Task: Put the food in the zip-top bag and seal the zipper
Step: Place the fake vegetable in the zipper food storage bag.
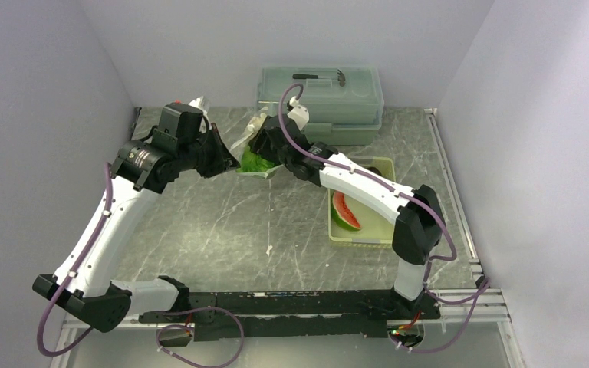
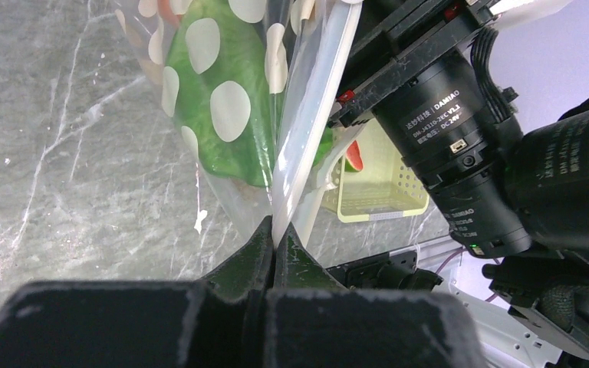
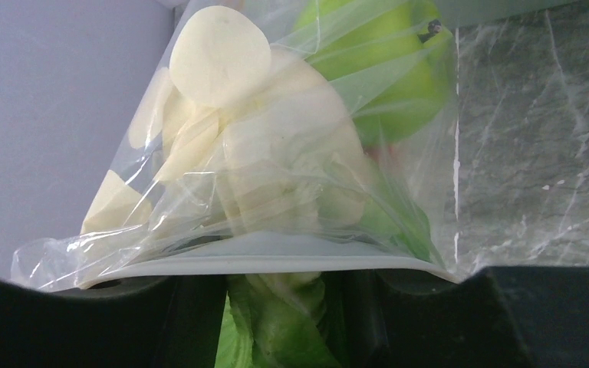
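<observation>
The zip-top bag (image 1: 247,146), clear with white dots, hangs between both grippers at the back middle of the table. My left gripper (image 2: 274,239) is shut on the bag's zipper strip (image 2: 307,130) at one end. Leafy green lettuce (image 2: 222,123) fills the bag. In the right wrist view the zipper (image 3: 261,264) runs across my right gripper (image 3: 284,291), whose fingers stand apart with lettuce (image 3: 276,330) between them at the bag's mouth. A smooth green fruit (image 3: 387,77) lies deeper in the bag. A red watermelon slice (image 1: 345,211) lies in the tray.
A pale yellow-green perforated tray (image 1: 383,165) stands right of the bag, under the right forearm. A lidded grey-green box (image 1: 320,92) sits against the back wall, just behind the grippers. Grey walls close in the left, right and back.
</observation>
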`<state>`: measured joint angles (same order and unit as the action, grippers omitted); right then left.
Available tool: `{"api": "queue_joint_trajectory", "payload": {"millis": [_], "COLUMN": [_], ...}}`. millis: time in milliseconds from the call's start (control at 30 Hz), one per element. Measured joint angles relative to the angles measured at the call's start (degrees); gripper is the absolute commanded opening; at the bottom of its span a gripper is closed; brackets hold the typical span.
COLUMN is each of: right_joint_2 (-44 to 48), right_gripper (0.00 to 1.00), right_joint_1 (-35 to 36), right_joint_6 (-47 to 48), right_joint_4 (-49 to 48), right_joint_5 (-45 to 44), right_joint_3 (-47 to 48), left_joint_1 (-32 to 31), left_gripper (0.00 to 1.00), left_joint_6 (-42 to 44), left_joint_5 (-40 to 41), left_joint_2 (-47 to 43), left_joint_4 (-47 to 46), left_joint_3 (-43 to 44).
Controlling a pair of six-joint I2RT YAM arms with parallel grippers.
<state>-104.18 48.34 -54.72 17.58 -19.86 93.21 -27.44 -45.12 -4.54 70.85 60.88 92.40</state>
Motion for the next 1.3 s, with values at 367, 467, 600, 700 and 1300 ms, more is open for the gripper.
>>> {"api": "queue_joint_trajectory", "payload": {"millis": [367,467,600,700,1300], "right_joint_2": [0.33,0.37,0.37,0.37,-2.78], "right_gripper": [0.62,0.64,0.66,0.7,0.77], "right_joint_1": [-0.94,-1.27,-1.57,-1.88,-2.95], "right_joint_6": [5.33,6.86,9.4,11.67,25.4], "right_joint_4": [6.08,7.89,12.28,16.44,34.97], "right_joint_5": [10.62,12.63,14.62,15.78,17.79], "right_joint_3": [1.14,2.01,4.66,8.04,28.22], "left_joint_1": [0.15,0.24,0.26,0.37,2.05], "left_gripper": [0.0,0.0,0.0,0.0,0.0], "left_joint_6": [-0.2,-0.17,-0.15,-0.15,0.48], "left_joint_5": [-0.09,0.22,1.31,1.88,2.21], "left_joint_2": [-1.07,-1.27,-1.53,-1.95,-2.36], "left_joint_4": [0.04,0.09,0.22,0.26,-0.04], "left_joint_3": [-0.92,-0.94,-1.09,-1.44,-5.16]}}
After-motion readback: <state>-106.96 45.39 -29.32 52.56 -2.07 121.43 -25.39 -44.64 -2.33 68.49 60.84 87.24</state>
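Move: The lettuce lies between the right hand's spreading fingers in the mouth of the bag, its middle about 5 cm below and 2 cm back of that hand. The bag's middle is some 8 cm below and 2 cm to the left. The basket stands roughly 27 cm to the right and 8 cm back, 22 cm down. For the left hand, already pinching the bag's rim, the lettuce is about 9 cm ahead, 6 cm right, 13 cm below. Back first by about 4 cm and slightly down, then up some 7 cm with a little rightward drift, the right hand draws out of the bag's mouth, spreading its fingers farther, letting go of the lettuce and turning about 25 degrees counter-clockwise as its left side rolls down. The left hand keeps its pinch on the rim and eases left, sinking late. ##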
